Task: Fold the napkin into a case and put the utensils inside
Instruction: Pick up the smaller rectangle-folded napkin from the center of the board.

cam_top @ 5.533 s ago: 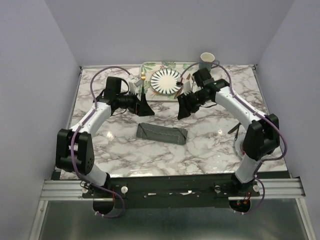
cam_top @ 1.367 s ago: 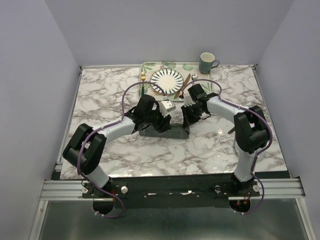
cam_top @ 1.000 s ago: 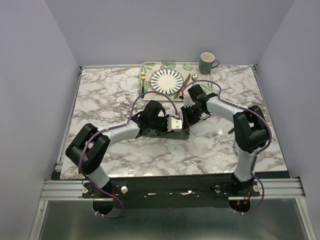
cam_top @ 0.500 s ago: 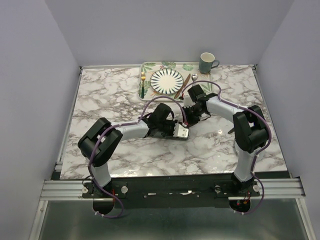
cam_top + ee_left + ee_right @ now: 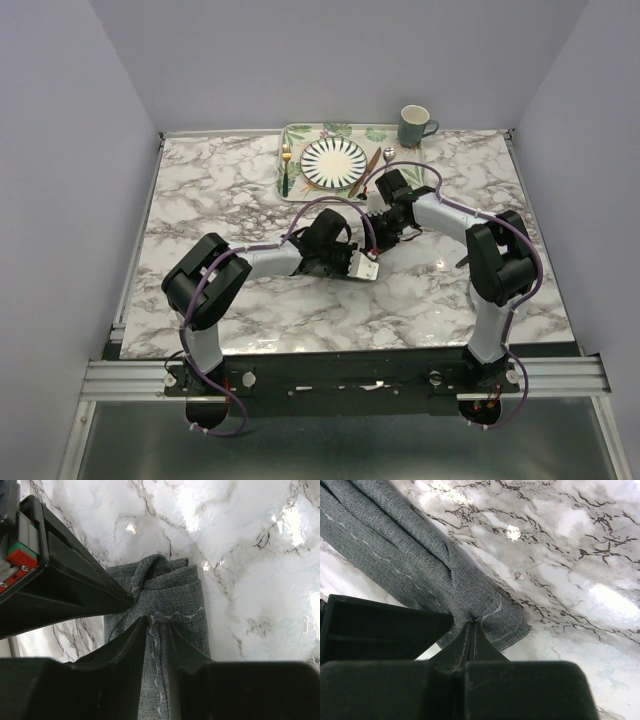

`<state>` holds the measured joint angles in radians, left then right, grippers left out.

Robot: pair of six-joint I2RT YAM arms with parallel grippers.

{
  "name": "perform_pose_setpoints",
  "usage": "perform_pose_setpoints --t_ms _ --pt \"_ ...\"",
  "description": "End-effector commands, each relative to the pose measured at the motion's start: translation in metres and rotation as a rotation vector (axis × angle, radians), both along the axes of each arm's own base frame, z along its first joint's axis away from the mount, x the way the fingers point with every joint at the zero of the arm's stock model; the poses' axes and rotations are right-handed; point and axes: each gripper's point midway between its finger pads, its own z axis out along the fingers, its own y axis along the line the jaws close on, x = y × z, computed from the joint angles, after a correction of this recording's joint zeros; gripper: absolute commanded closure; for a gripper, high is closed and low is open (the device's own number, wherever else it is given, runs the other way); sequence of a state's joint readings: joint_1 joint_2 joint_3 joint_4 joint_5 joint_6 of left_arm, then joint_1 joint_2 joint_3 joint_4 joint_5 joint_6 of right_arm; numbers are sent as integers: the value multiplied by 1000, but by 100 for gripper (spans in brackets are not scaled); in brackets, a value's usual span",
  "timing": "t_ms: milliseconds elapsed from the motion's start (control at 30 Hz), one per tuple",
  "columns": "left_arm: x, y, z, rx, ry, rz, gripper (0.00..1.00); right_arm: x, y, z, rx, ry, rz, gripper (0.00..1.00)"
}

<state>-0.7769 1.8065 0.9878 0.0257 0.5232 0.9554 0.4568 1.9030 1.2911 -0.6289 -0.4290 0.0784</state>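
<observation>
The napkin [image 5: 172,592] lies on the marble as a long narrow dark grey case, mostly hidden under my left arm in the top view. My left gripper [image 5: 157,622] [image 5: 352,258] stands over its right end, jaws closed narrowly on a ridge of cloth with pale stitching. My right gripper [image 5: 472,623] [image 5: 376,243] is shut, pinching the napkin [image 5: 395,545] at that same end. One of its fingers [image 5: 75,590] shows as a black wedge in the left wrist view. The utensils rest by the plate: fork [image 5: 285,168], knife [image 5: 365,172], spoon [image 5: 388,155].
A leaf-patterned tray [image 5: 292,132] at the back holds the striped plate [image 5: 333,160]. A green mug [image 5: 413,125] stands to its right. A small dark object [image 5: 468,260] lies on the marble beside the right arm.
My left gripper has slid to the right along the napkin until it sits close beside the right gripper. The right gripper has come down and closed on the napkin.
</observation>
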Motion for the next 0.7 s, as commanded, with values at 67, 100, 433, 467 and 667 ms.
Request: perform_pose_setpoints --t_ms 67,100,433,467,667 --pt "5 0 -7 22 -15 20 83 -9 5 0 28 47 8 99" --pt "8 -1 -6 16 -26 24 85 -10 6 0 30 50 10 99" --pt "23 -5 6 -10 -78 74 100 -13 7 6 47 58 9 99" --pt "23 -5 7 -11 -80 78 100 -13 7 9 49 52 7 99" --pt "22 -2 -6 21 -79 57 100 -15 4 13 41 46 4 99"
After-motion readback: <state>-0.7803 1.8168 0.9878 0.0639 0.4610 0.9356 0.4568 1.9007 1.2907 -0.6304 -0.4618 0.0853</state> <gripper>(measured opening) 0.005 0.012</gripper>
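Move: The folded napkin lies under both hands, its middle about 8 cm to the left of the left hand's point, 1 cm farther out and 1 cm below. The left fingers are already low over its right-hand end, part open. The plate stands some 24 cm ahead and 6 cm left, the knife about 22 cm ahead and 1 cm right. From the right hand the napkin's middle is roughly 9 cm left and 2 cm back. The left fingers close fully on the cloth near the napkin's right-hand end, then creep about 1 cm forward towards the right fingertips, staying low, with hardly any turn of the wrist. The right hand stays nearly in place, its shut fingertips still resting on the same end of the napkin. ##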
